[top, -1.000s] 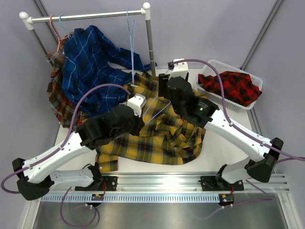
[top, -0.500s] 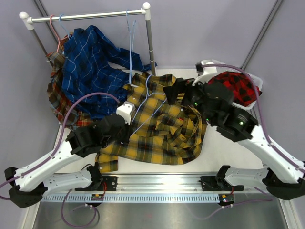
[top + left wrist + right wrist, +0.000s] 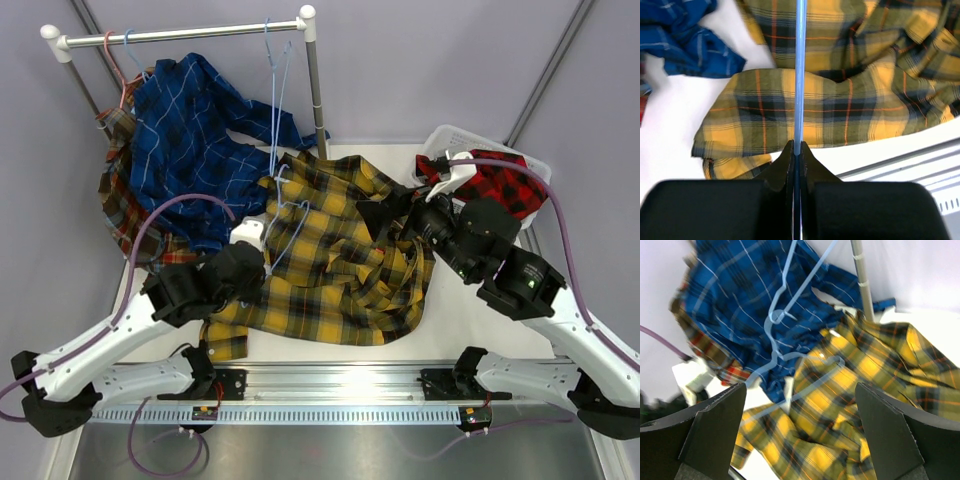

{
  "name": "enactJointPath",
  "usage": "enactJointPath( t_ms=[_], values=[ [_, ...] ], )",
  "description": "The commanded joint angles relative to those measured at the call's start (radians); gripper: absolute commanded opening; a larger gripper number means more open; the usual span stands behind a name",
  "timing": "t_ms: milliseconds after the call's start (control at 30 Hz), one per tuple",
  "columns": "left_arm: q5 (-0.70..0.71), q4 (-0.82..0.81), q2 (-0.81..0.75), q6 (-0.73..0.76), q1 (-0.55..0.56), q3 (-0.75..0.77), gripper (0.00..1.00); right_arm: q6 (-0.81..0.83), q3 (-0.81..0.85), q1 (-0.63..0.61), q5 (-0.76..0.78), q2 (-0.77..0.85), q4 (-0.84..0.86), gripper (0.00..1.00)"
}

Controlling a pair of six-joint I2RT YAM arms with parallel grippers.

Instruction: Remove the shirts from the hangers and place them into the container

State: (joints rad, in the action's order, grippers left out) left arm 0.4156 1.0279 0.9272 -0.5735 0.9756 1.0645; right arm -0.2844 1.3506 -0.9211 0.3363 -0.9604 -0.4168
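Observation:
The yellow-and-black shirt (image 3: 345, 270) lies spread on the table, free of its hanger. My left gripper (image 3: 262, 262) is shut on the wire of a light blue hanger (image 3: 285, 215), which stands over the shirt's left part. In the left wrist view the wire (image 3: 800, 75) runs straight out from my shut left gripper (image 3: 796, 147). My right gripper (image 3: 383, 213) hovers open over the shirt's right shoulder, holding nothing; it (image 3: 800, 390) faces the yellow shirt (image 3: 865, 370) and hanger (image 3: 772, 340). A red-and-black shirt (image 3: 500, 185) lies in the white container (image 3: 445, 140).
A blue shirt (image 3: 190, 140) and a brown-red plaid shirt (image 3: 125, 205) hang draped from the metal rail (image 3: 185, 33) at back left. A bare light blue hanger (image 3: 275, 70) and a pink hanger (image 3: 112, 55) hang on the rail. The rail's post (image 3: 315, 90) stands behind the yellow shirt.
My right gripper opened and swung right, off the middle of the yellow shirt. My left gripper drew back toward the near left with the hanger, which still shows over the shirt.

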Motion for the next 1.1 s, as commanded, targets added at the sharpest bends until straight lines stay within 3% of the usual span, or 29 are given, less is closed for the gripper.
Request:
enactJointPath(
  t_ms=[0, 167, 467, 767, 1067],
  values=[
    [0.117, 0.021, -0.060, -0.089, -0.012, 0.006, 0.00, 0.016, -0.041, -0.002, 0.035, 0.028, 0.007, 1.00],
    [0.176, 0.104, -0.085, -0.124, -0.035, 0.041, 0.00, 0.017, -0.062, -0.001, 0.040, 0.041, -0.013, 1.00],
    [0.264, 0.112, -0.168, -0.140, -0.038, 0.057, 0.00, 0.019, -0.125, -0.001, 0.056, 0.086, 0.013, 0.99],
    [0.379, 0.112, -0.180, -0.068, -0.038, 0.149, 0.00, 0.016, -0.153, -0.001, 0.056, 0.098, 0.018, 0.99],
    [0.385, 0.121, -0.148, -0.025, -0.077, 0.187, 0.00, 0.008, -0.162, -0.001, 0.050, 0.114, 0.013, 0.99]
  ],
)
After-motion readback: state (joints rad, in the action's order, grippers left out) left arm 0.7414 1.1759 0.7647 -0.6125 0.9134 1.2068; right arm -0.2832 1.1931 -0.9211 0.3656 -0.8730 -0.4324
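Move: The bare stretch of rack rod left of the hanging hanger is roughly 36 cm ahead of the left hand, 7 cm left and 27 cm above. The hanging hanger is 30 cm ahead, 2 cm right, 12 cm up; the blue shirt 25 cm ahead, 11 cm left, about level. The yellow shirt's middle lies 4 cm ahead of the right hand, 6 cm left, some 40 cm below; the rod stretch 30 ahead, 26 left, 4 above. Carry the blue hanger, still pinched by its lower end, in the left gripper: first left over the end of the yellow shirt, then also up, about 9 cm left and 8 cm up towards the rod, turning counter-clockwise and tilting the fingers up some 15 degrees each. Lower the empty, open right gripper about 5 cm above the yellow shirt. ##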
